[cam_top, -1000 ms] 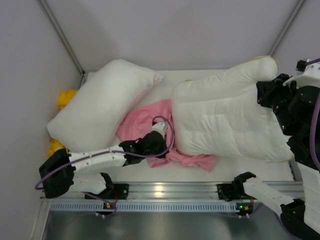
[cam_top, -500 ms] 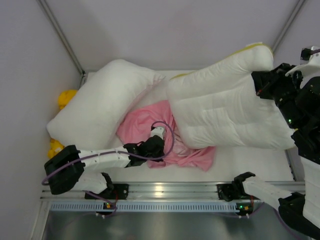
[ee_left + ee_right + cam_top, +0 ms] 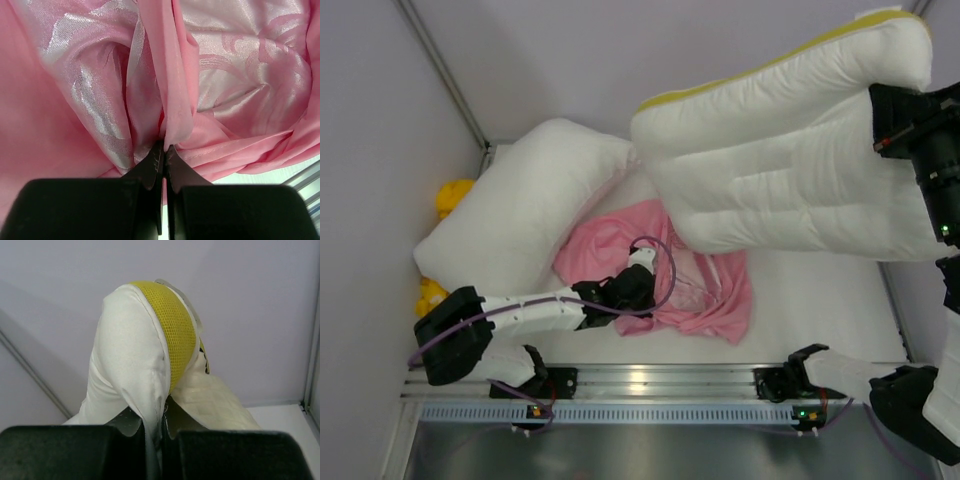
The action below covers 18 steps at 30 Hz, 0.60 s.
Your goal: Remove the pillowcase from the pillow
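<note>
The pink pillowcase [image 3: 705, 295] lies crumpled on the white table, free of the pillow. My left gripper [image 3: 630, 283] is shut on a fold of the pillowcase [image 3: 170, 115], jaws pressed together on the fabric. The white pillow [image 3: 790, 165] with its yellow band [image 3: 750, 75] hangs lifted above the table at the right. My right gripper [image 3: 895, 115] is shut on the pillow's right end; in the right wrist view the pillow's white fabric [image 3: 135, 365] is pinched between the jaws under the yellow mesh band [image 3: 172, 325].
A plain all-white pillow [image 3: 520, 205] lies at the back left, touching the pillowcase. A yellow cloth [image 3: 448, 195] sits beyond it at the left wall. A metal rail [image 3: 660, 380] runs along the near edge. Grey walls enclose the table.
My right gripper has lifted the pillow up and back, clear of the pillowcase. The pillowcase has been uncovered at the right on the table. My left gripper has stayed shut on it.
</note>
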Available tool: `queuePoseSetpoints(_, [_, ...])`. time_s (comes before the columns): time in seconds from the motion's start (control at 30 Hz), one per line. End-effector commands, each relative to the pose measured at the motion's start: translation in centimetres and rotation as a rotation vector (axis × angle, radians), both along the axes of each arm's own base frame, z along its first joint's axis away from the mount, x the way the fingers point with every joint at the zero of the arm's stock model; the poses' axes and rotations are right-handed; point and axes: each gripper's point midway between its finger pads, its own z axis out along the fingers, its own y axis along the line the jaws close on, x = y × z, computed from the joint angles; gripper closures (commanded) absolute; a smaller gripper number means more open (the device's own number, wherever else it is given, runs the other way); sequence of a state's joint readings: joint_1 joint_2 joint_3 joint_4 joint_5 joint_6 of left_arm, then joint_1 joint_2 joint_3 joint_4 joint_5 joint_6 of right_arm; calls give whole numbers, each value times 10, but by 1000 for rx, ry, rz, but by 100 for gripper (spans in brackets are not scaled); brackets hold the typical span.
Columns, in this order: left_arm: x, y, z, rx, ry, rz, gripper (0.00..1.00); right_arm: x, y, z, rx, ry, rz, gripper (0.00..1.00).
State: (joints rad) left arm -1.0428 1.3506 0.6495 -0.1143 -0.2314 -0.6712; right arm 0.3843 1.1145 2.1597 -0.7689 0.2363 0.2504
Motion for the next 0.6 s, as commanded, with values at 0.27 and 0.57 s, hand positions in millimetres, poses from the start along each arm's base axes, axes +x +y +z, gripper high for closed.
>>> queuePoseSetpoints(0.27, [-5,13,66,-163,-89,22,100,35,-47,50,101,-234,-343,100])
queuePoseSetpoints(0.57, [-19,28,90,-282,-98,41,100,103,-117,-40,319,-69,-747,100])
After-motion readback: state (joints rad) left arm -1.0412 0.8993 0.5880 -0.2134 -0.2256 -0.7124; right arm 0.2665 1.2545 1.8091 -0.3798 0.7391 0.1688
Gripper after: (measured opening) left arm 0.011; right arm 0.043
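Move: The right hand holds the freed pillow high up, and the clear right side of the table it is carried to lies about 15 cm ahead, 9 cm to its right and 62 cm below. From that hand the emptied pillowcase's middle is some 7 cm ahead, 30 cm left and 60 cm below. The left hand already pinches the pillowcase, whose middle is about 10 cm ahead, 2 cm right and 4 cm below; the other pillow lies 24 cm ahead and 29 cm left of this hand, 2 cm higher. Still gripping the freed pillow by its end, the right hand swings it forward about 12 cm and then also right and down by some 8 cm each, towards the clear right side of the table, while turning about 35 degrees clockwise. The left hand keeps its pinch on the pillowcase and lifts the gathered fold almost straight up, nearly 10 cm, its left side dipping a little. ##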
